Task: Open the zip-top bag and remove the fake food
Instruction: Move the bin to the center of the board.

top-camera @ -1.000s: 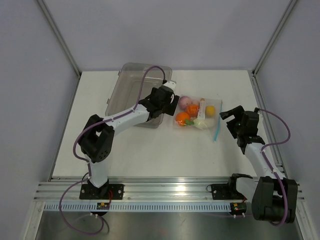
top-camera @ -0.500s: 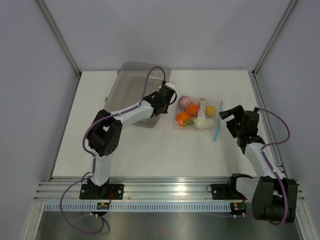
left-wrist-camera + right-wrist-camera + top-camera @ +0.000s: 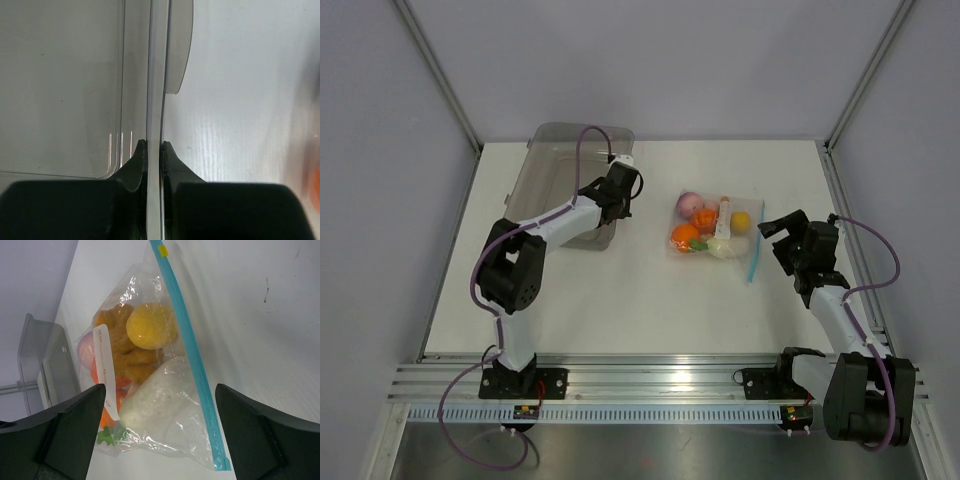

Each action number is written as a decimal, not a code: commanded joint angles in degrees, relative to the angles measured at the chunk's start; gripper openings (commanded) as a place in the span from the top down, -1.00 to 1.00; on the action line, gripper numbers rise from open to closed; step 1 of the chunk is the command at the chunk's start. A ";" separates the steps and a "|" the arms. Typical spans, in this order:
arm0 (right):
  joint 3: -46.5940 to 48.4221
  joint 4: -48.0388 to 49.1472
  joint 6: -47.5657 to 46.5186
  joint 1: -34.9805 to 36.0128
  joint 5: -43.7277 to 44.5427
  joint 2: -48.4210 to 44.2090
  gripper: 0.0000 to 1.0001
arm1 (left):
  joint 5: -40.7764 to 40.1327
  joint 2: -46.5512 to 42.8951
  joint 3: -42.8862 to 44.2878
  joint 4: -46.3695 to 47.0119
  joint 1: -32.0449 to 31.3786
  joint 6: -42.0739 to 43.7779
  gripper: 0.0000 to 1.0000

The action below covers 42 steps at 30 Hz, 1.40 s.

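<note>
The zip-top bag (image 3: 718, 226) lies flat on the white table right of centre, its light blue zip strip (image 3: 753, 264) on the right edge. Inside it is the fake food: a purple onion (image 3: 690, 204), orange pieces (image 3: 686, 236), a yellow piece (image 3: 741, 220) and a white radish (image 3: 723, 246). My right gripper (image 3: 775, 236) stands open just right of the strip. In the right wrist view the right gripper (image 3: 160, 390) frames the bag (image 3: 165, 440), the zip strip (image 3: 187, 345) and the radish (image 3: 160, 400). My left gripper (image 3: 622, 186) is shut on the tray's wall (image 3: 155, 75).
The smoky-grey translucent tray (image 3: 552, 168) sits at the back left, a gap of bare table between it and the bag. Its corner also shows in the right wrist view as the tray (image 3: 42, 355). Grey walls enclose the table on three sides.
My left gripper has shut on the tray's right wall and dragged the tray leftward, away from the bag. The bag and my right arm have stayed put.
</note>
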 commanded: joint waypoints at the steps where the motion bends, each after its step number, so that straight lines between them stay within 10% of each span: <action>1: 0.36 2.43 0.25 -0.28 -1.80 -0.11 -0.97 | -1.00 -3.55 -2.93 -1.26 2.89 -5.97 1.00; 12: 0.10 2.79 0.25 -0.28 -1.36 1.30 -0.96 | 1.20 -8.04 -9.53 2.35 11.33 -5.62 0.96; 17: -0.34 3.57 0.60 -0.28 -1.45 2.34 -0.96 | 0.85 -11.80 -11.63 3.66 11.16 -6.58 -0.30; 24: -0.69 6.47 1.30 -0.28 -3.03 5.77 -0.95 | 0.50 -16.74 -12.43 4.20 9.23 -5.88 -0.96; 42: -5.00 25.11 7.81 -0.28 -7.42 19.92 -0.85 | -11.03 -28.77 -9.26 -5.73 -9.50 -0.61 -0.98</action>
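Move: The left fingers are already shut on the bin's right wall near its near corner; the bin's middle lies about 11 cm to this hand's left and 5 cm ahead, some 4 cm lower. The bag stands roughly 18 cm to its right and 4 cm back, about 7 cm below. From the right hand the bag's blue zip is about 3 cm left, 3 cm ahead and 10 cm below, and the bag's middle 10 cm left, 6 cm ahead and 9 cm below. Still pinching the bin's right wall, the left hand slides it about 10 cm left, level over the board and away from the bag, turning some 15 degrees counter-clockwise, then opens wide, lets go and rises about 10 cm while swinging back right as far and drawing some 8 cm towards its base. Meanwhile the right hand, fingers kept wide open, starts late and sinks about 7 cm towards the bag's blue zip, tipping and rolling slightly, with no grip taken on it. ##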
